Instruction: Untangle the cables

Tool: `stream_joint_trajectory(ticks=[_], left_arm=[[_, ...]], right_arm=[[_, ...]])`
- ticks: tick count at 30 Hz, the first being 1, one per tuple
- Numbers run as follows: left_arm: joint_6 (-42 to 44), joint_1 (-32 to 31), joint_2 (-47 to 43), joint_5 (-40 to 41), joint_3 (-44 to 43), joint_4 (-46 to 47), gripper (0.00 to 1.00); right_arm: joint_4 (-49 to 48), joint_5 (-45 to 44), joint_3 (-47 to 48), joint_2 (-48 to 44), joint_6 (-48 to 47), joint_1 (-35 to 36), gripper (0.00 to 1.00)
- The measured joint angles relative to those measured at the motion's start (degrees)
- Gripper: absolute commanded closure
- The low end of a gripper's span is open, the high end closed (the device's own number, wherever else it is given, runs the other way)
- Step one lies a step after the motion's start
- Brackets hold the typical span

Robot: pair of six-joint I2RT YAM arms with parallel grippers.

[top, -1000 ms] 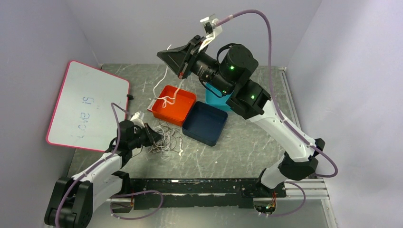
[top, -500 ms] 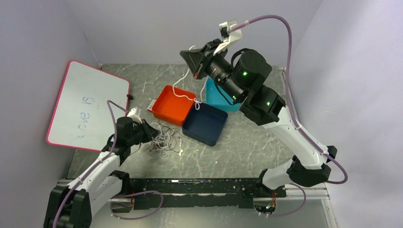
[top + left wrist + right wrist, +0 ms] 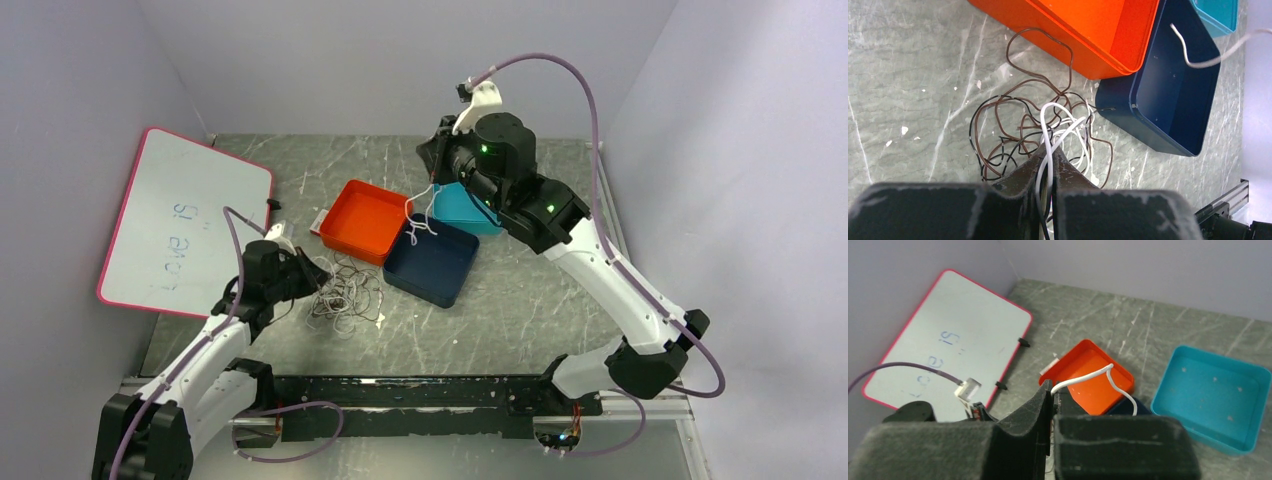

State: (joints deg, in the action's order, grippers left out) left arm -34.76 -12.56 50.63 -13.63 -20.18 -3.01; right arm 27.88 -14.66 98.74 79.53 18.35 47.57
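Note:
The cables [image 3: 347, 298] lie as a loose tangle of brown, black and white loops on the table, left of the navy box [image 3: 440, 265]. My left gripper [image 3: 322, 277] sits at the tangle's left edge. In the left wrist view this gripper [image 3: 1050, 150] is shut on a white loop and a black strand of the tangle [image 3: 1023, 125]. My right gripper [image 3: 438, 168] is raised behind the boxes and shut on a separate white cable [image 3: 419, 215], whose free end dangles over the navy box. The right wrist view shows that cable [image 3: 1098, 374] curving out of the shut gripper [image 3: 1053, 389].
An orange tray [image 3: 360, 222] and a teal box [image 3: 465, 212] stand beside the navy box. A pink-rimmed whiteboard [image 3: 180, 225] leans at the left wall. Grey walls enclose the table on three sides.
My right arm has swung right and lower, carrying the white cable from above the orange tray to above the navy box. The left gripper has stayed at the tangle.

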Motion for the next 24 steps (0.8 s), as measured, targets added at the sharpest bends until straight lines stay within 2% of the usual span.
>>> stream_joint_trajectory(ticks=[11,24], left_arm=[[0.5,0.0,-0.7,0.4,-0.7,-2.0,0.89],[0.7,0.0,-3.1,0.1,-0.7,-2.8,0.90]], right_arm=[[-0.2,5.5,-5.8,-0.2,2.5,-6.5,1.00],[-1.2,11.7,-18.2,0.9,5.0,-8.3,1.00]])
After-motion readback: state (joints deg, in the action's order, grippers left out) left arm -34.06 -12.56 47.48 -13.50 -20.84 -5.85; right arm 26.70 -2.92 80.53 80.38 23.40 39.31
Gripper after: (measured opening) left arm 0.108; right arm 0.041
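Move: The dark blue box I am taking the white cable to lies about 3 cm ahead of my right hand, neither left nor right, some 41 cm below. From that hand the orange box is roughly 13 cm ahead and 14 left, the teal box 18 ahead and 8 right, the cable tangle 4 back and 18 left, all similarly low. From my left hand, still pinching the tangle, the blue box is about 9 cm ahead, 21 right and 6 below. With the freed white cable still shut between my right fingertips, I sink about 15 cm towards the dark blue box, easing a little forward and to the right at first, then going almost straight down and faster. Meanwhile I tip the fingers some 20 degrees further downward and keep my grip. ##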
